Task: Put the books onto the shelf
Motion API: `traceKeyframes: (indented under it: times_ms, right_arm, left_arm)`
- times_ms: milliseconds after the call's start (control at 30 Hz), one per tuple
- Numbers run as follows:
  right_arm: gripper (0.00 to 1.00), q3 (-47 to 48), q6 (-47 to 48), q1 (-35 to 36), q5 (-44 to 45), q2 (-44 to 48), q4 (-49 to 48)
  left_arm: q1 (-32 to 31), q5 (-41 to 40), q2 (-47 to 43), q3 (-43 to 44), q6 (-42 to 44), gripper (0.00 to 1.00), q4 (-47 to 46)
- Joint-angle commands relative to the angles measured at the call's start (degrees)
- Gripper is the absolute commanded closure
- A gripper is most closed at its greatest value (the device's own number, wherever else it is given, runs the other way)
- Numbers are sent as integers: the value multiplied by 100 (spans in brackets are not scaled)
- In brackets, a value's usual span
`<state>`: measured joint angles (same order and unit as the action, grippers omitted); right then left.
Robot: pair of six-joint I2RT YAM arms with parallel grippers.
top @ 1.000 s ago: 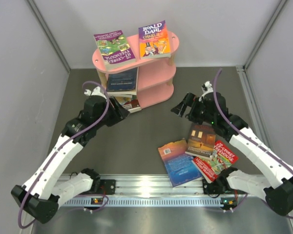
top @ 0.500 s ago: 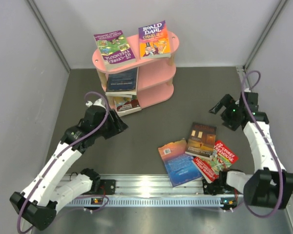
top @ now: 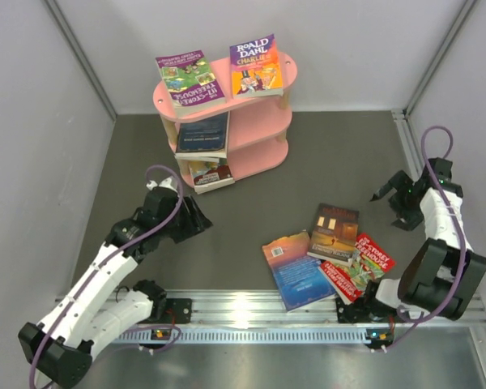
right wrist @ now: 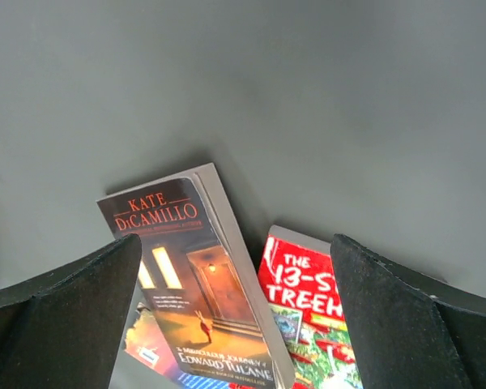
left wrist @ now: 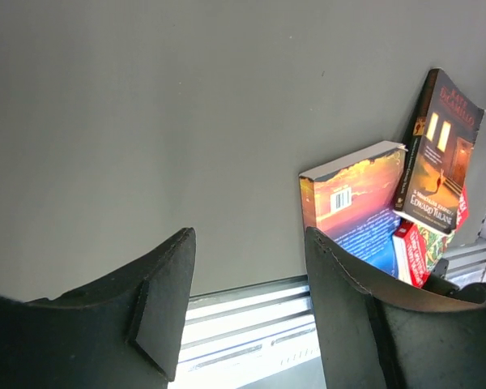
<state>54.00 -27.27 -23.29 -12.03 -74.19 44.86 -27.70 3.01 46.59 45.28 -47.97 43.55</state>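
Observation:
The pink shelf (top: 265,130) stands at the back. Two books lie on its top board, a purple one (top: 190,81) and a Roald Dahl one (top: 256,65). A dark blue book (top: 202,134) is on the middle tier and another book (top: 211,174) sticks out of the bottom tier. Three books lie overlapping on the table: blue-orange (top: 296,269), dark (top: 334,232) and red (top: 363,266). My left gripper (top: 196,217) is open and empty, below the shelf. My right gripper (top: 386,194) is open and empty, right of the dark book (right wrist: 194,275) and red book (right wrist: 308,300).
Grey walls close in the table on the left, back and right. A metal rail (top: 251,312) carrying the arm bases runs along the near edge, just below the three loose books. The left wrist view shows those books (left wrist: 356,203) at its right side.
My right arm has swung from the table's middle out to the right wall. My left arm has drawn back from the shelf's bottom tier toward the near side. Both grippers stay open.

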Motion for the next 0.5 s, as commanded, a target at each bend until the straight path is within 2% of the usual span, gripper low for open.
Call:
traceKeyframes:
  times_ms: [0, 200, 467]
  right_arm:
    - [0, -160, 231, -44, -343, -156, -108]
    - [0, -801, -33, 105, -1090, -166, -662]
    - [0, -1532, -340, 588, -1345, -420, -1557]
  left_arm:
    - [-7, -2, 96, 183, 191, 39, -207]
    - [-7, -28, 403, 298, 217, 39, -320]
    - [-7, 112, 772, 297, 244, 40, -611]
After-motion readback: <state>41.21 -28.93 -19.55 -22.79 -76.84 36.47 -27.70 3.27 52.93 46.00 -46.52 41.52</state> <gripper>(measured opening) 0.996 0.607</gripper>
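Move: The brown Edward Tulane book lies about 15 cm to the right hand's left, some 3 cm back and 12 cm below. The red Treehouse book is about 13 cm back and 8 cm left; the blue-orange book is about 14 cm back and 26 cm left, both about 13 cm below. From the left hand, the Tulane book lies roughly 43 cm right, 4 cm ahead and 17 cm below. The wide-open right hand swings left and down, about 6 cm each, towards the Tulane book, rolling its left side up. ##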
